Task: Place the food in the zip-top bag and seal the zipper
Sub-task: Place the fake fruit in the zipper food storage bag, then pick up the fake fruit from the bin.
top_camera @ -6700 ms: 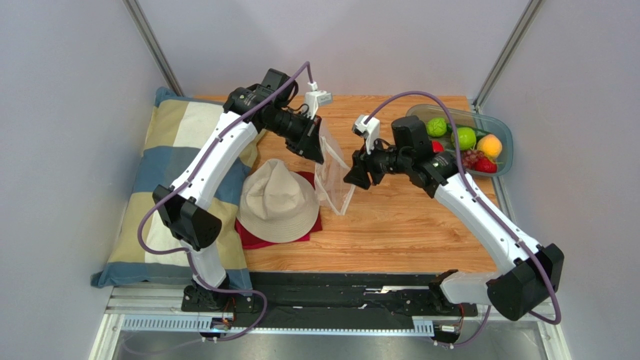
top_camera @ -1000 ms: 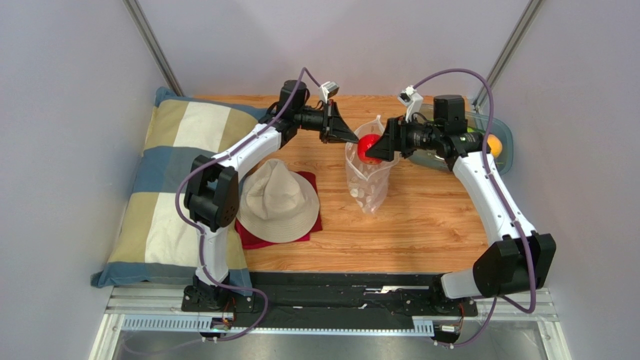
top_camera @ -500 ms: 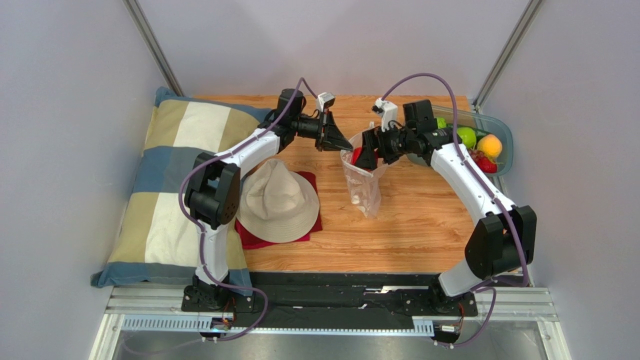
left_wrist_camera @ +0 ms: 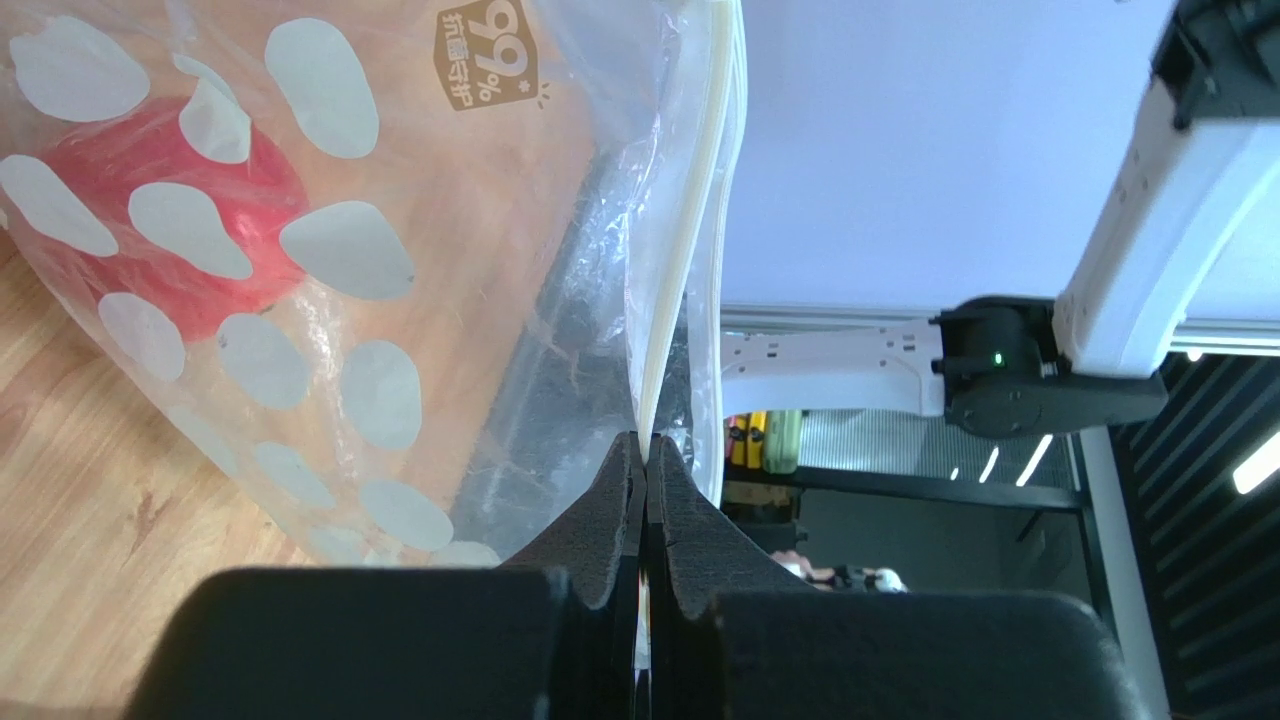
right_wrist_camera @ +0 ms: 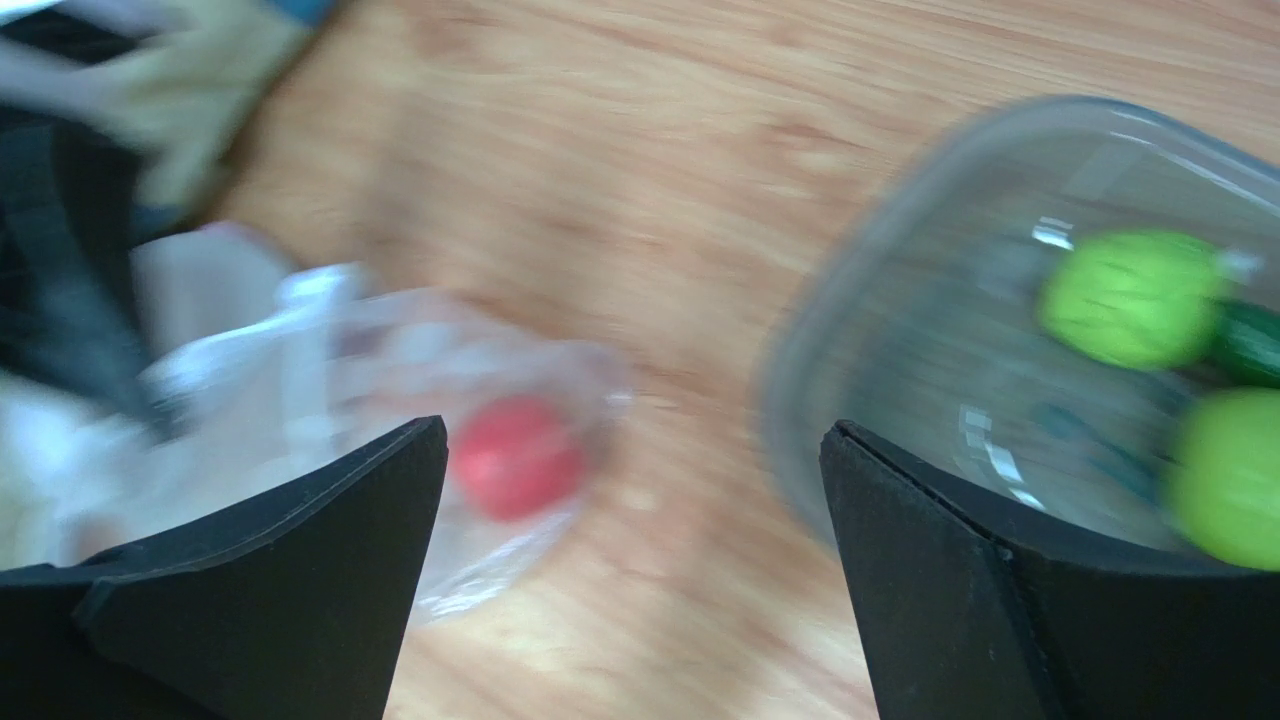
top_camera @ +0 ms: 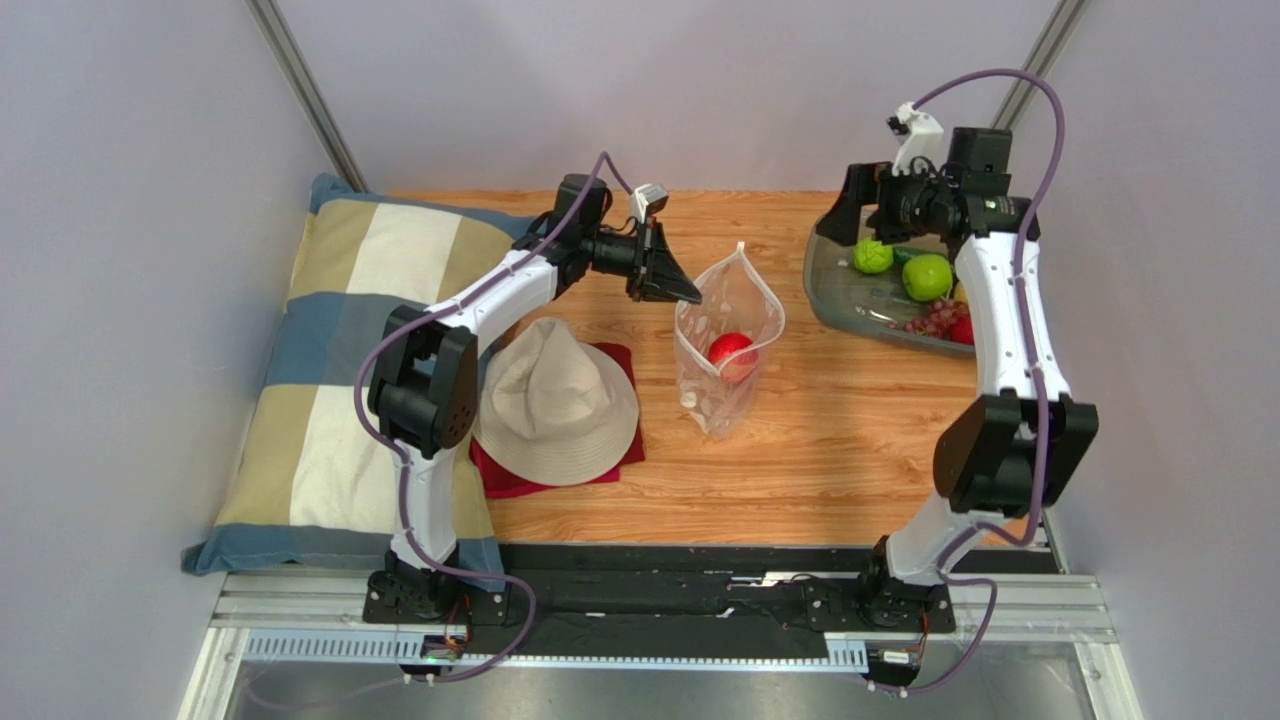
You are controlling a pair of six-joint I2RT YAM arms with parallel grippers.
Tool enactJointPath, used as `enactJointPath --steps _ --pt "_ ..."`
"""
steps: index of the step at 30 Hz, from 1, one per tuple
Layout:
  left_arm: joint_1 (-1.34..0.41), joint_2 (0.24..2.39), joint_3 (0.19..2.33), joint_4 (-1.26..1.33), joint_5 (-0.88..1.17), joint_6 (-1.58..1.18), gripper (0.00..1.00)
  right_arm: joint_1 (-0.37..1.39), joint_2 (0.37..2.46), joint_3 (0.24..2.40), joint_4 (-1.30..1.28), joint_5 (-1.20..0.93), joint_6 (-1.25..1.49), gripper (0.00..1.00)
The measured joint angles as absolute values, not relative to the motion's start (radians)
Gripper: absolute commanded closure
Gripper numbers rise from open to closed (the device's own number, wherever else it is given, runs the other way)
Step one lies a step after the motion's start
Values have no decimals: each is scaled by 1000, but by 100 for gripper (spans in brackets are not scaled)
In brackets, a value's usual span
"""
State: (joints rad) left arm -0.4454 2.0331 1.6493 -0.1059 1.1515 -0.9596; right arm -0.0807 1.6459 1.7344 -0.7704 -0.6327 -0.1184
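Note:
The zip-top bag, clear with white dots, stands open on the wooden table, and one red ball of the food lies inside it. My left gripper is shut on the bag's left mouth edge; the left wrist view shows its jaws pinching the pale zipper, with the red ball behind the dotted film. My right gripper hangs open and empty over the left end of the grey tray. Its wrist view is blurred, with the gripper framing bare table between the red ball and the green balls.
The tray holds two green balls, purple grapes and a red piece at the far right. A beige hat on a red cloth lies left of the bag. A checked pillow fills the left side.
My right gripper let the red ball drop into the bag, opened wider and swung right and back to the tray. My left gripper kept its hold on the bag's mouth.

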Motion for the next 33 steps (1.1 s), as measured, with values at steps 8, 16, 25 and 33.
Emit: enactJointPath --steps 8,16,25,33 --pt "-444 2033 1673 -170 1141 -913 100 -209 1982 1860 -770 -362 -186 0" --pt "-444 2033 1686 -227 1127 -855 100 -307 2072 1939 -773 -257 -276 0" --pt "-444 2045 1691 -268 1112 -823 100 -327 2164 2008 -767 -199 -379 0" --pt "-444 2048 1692 -308 1092 -785 100 -324 2278 2028 -768 -191 -418 5"
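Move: The smooth green apple in the tub lies about 22 cm to the right of the right hand, 11 cm ahead and some 23 cm below. At nearly the same depth, the bumpy green fruit sits about 9 cm left of the apple and 4 cm farther out, the grapes 6 cm nearer the base and 2 cm to its right, and the peach 9 cm right and 3 cm nearer. From the left hand the apple is some 40 cm right, 18 cm ahead and 19 cm below. Swing the right gripper away from the bag to the right and down, roughly 22 cm across and a little forward, easing off the descent midway, then sink the last 8 cm over the green apple. Keep the fingers wide open while turning them some 35 degrees to point steeply down and forward, one on each side of the apple. With the left gripper keep the bag's rim pinched and lower it slightly. ##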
